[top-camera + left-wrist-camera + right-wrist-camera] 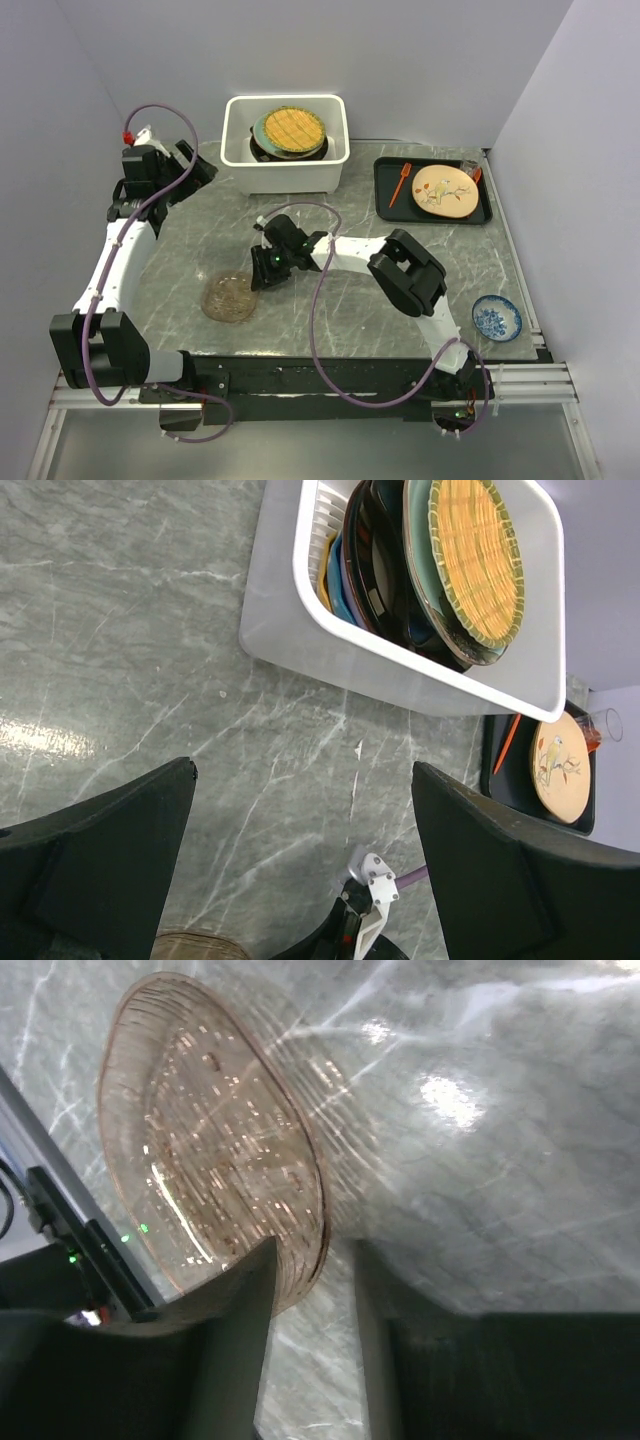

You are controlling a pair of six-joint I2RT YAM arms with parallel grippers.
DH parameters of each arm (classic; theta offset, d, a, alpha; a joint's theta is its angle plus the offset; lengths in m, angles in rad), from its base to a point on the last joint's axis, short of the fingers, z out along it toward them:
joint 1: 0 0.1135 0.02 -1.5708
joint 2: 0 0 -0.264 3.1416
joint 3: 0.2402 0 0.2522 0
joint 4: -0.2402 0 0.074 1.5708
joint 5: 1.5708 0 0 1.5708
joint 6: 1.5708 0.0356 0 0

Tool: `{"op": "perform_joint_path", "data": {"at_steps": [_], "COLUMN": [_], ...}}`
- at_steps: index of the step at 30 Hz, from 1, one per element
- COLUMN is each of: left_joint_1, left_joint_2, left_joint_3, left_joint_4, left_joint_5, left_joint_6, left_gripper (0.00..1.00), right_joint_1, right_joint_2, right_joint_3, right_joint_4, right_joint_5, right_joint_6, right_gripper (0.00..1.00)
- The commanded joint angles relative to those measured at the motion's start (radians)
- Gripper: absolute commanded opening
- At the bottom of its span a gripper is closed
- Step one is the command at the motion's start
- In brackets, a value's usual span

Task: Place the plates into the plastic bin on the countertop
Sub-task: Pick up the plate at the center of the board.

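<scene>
An amber glass plate [230,297] lies on the marble near the front left. In the right wrist view the amber glass plate [210,1160] has its near rim between my right gripper's fingers. My right gripper [315,1250] is closing: one finger lies over the plate, and a gap shows between the rim and the other finger. From above, the right gripper [262,280] is at the plate's right edge. The white plastic bin [285,165] at the back holds stacked plates [290,130], the top one yellow with a green rim. A small blue plate [497,318] sits front right. My left gripper [303,770] hangs wide open and empty, short of the bin [420,665].
A black tray [385,190] at the back right carries a tan round plate [444,190], an orange utensil and a small glass. Walls close in the table on the left, back and right.
</scene>
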Motion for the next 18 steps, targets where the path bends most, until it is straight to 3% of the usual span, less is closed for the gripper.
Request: {"op": "perform_joint_path", "data": {"at_steps": [1,4,5,7,18], "left_joint_1": [0.013,0.019,0.020,0.022,0.027], "left_joint_2": [-0.036,-0.036,-0.040,-0.041,0.005], "left_joint_3": [-0.018,-0.018,-0.022,-0.025,-0.018], "left_joint_4": [0.016,0.012,0.010,0.010,0.044], "left_joint_5": [0.035,0.046,0.048,0.049,0.258], "left_joint_6": [0.023,0.029,0.032,0.038,0.087], "left_gripper": [0.94,0.94,0.94,0.94,0.93], "right_joint_1": [0.008,0.006,0.006,0.003,-0.098], "right_joint_2": [0.033,0.017,-0.004,-0.029,-0.226], "right_joint_3": [0.046,0.018,0.008,-0.021,-0.209], "right_joint_4": [0.005,0.038,0.046,0.055,0.128], "right_joint_5": [0.016,0.007,0.017,0.037,0.048], "right_joint_6": [-0.002,0.001,0.001,0.001,0.030], "right_gripper": [0.29,0.15,0.06,0.00,0.00]}}
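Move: The clear glass plate lies with its middle about 7 cm left of the right hand, 2 cm back and a centimetre or two lower; its near rim is at the half-open fingers. The white bin's middle is some 30 cm ahead of that hand, 6 cm to the right and about 5 cm higher; the black tray sits roughly 22 cm ahead and 40 cm right. From the left hand, the glass plate is about 20 cm back, 8 cm right and 24 cm below. The right fingers shut on the glass plate's right-hand rim and pinch it, the hand nearly still meanwhile. Keeping that grip, the hand then pulls to the right, gathering speed, about 3.5 cm with a slight forward drift, away from where the plate lay. Its wrist turns about 5 degrees clockwise. ##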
